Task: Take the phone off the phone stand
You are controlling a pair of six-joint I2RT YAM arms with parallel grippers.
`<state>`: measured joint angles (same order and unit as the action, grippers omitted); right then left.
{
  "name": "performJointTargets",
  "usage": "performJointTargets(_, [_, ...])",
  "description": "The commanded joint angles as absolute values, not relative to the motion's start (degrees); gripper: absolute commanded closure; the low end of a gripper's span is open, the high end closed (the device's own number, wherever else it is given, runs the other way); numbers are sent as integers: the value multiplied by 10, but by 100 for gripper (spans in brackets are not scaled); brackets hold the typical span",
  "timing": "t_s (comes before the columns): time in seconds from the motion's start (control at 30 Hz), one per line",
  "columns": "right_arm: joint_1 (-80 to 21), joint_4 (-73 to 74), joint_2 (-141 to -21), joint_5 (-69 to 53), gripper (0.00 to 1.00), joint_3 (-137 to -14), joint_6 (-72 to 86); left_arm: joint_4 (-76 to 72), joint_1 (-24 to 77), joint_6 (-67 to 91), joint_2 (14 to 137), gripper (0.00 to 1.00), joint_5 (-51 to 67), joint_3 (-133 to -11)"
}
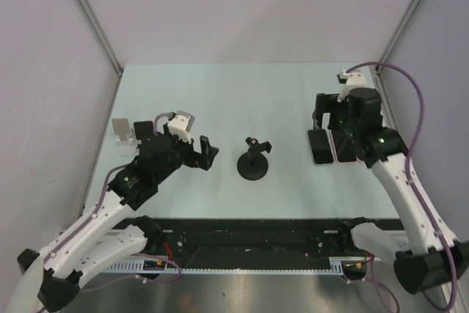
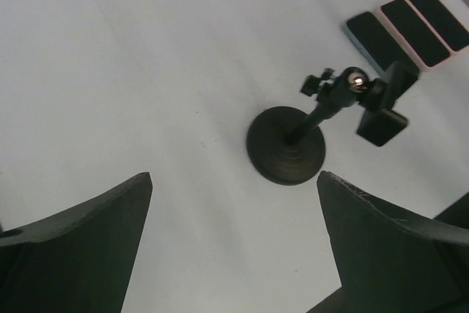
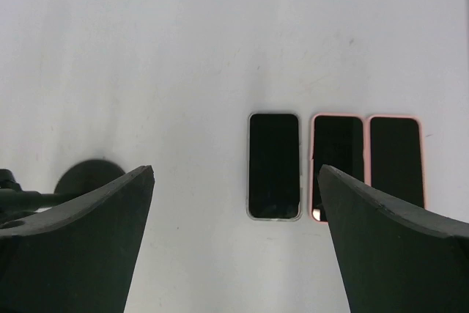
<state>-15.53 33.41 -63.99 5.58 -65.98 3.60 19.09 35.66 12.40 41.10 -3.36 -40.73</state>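
Observation:
The black phone stand point(image 1: 253, 160) stands mid-table on its round base with nothing in its clamp; the left wrist view shows its base point(image 2: 286, 153) and bare clamp head point(image 2: 381, 104). A phone point(image 1: 320, 146) in a pale case lies flat, screen up, to the stand's right, seen also in the right wrist view as the phone point(image 3: 274, 166). My right gripper point(image 1: 321, 116) hovers over it, open point(image 3: 236, 170), holding nothing. My left gripper point(image 1: 206, 150) is open point(image 2: 234, 177) just left of the stand, not touching it.
Two pink-cased phones point(image 3: 337, 166) point(image 3: 396, 160) lie flat right beside the pale-cased one, all three in a row. A small white holder point(image 1: 123, 133) sits at the table's left edge. Enclosure walls close the table on the left, back and right.

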Motion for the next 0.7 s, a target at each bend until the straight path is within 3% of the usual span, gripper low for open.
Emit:
performJointTargets(0.0, [-154, 309, -526, 118, 0, -628, 53, 148, 441, 198, 471, 0, -118, -461])
performJointTargets(0.17, [-156, 266, -381, 128, 0, -566, 69, 128, 573, 275, 559, 0, -354, -511])
performJointTargets(0.37, [-165, 258, -288, 170, 0, -498, 73, 129, 683, 316, 683, 0, -574, -577])
performJointTargets(0.67, [-193, 249, -203, 233, 0, -433, 68, 128, 726, 323, 784, 3, -593, -610])
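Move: The stand, now without its phone, is about 16 cm to the left hand's right and 5 cm ahead, its middle some 15 cm below. The silver-edged phone lies flat about 24 cm right of the stand and 8 cm farther out. The black dock is some 20 cm left and 14 cm ahead of that hand. From the right hand, the stand is about 20 cm left, 4 cm back and 18 cm below. Sweeping right at nearly constant height, the left hand travels some 13 cm towards the stand, fingers wide open, turning roughly 15 degrees counter-clockwise until its gap faces the stand. The right hand, empty and open, retreats about 11 cm back and 6 cm right away from the phones, rising about 7 cm then dipping a little as its fingers tip up to near level. ##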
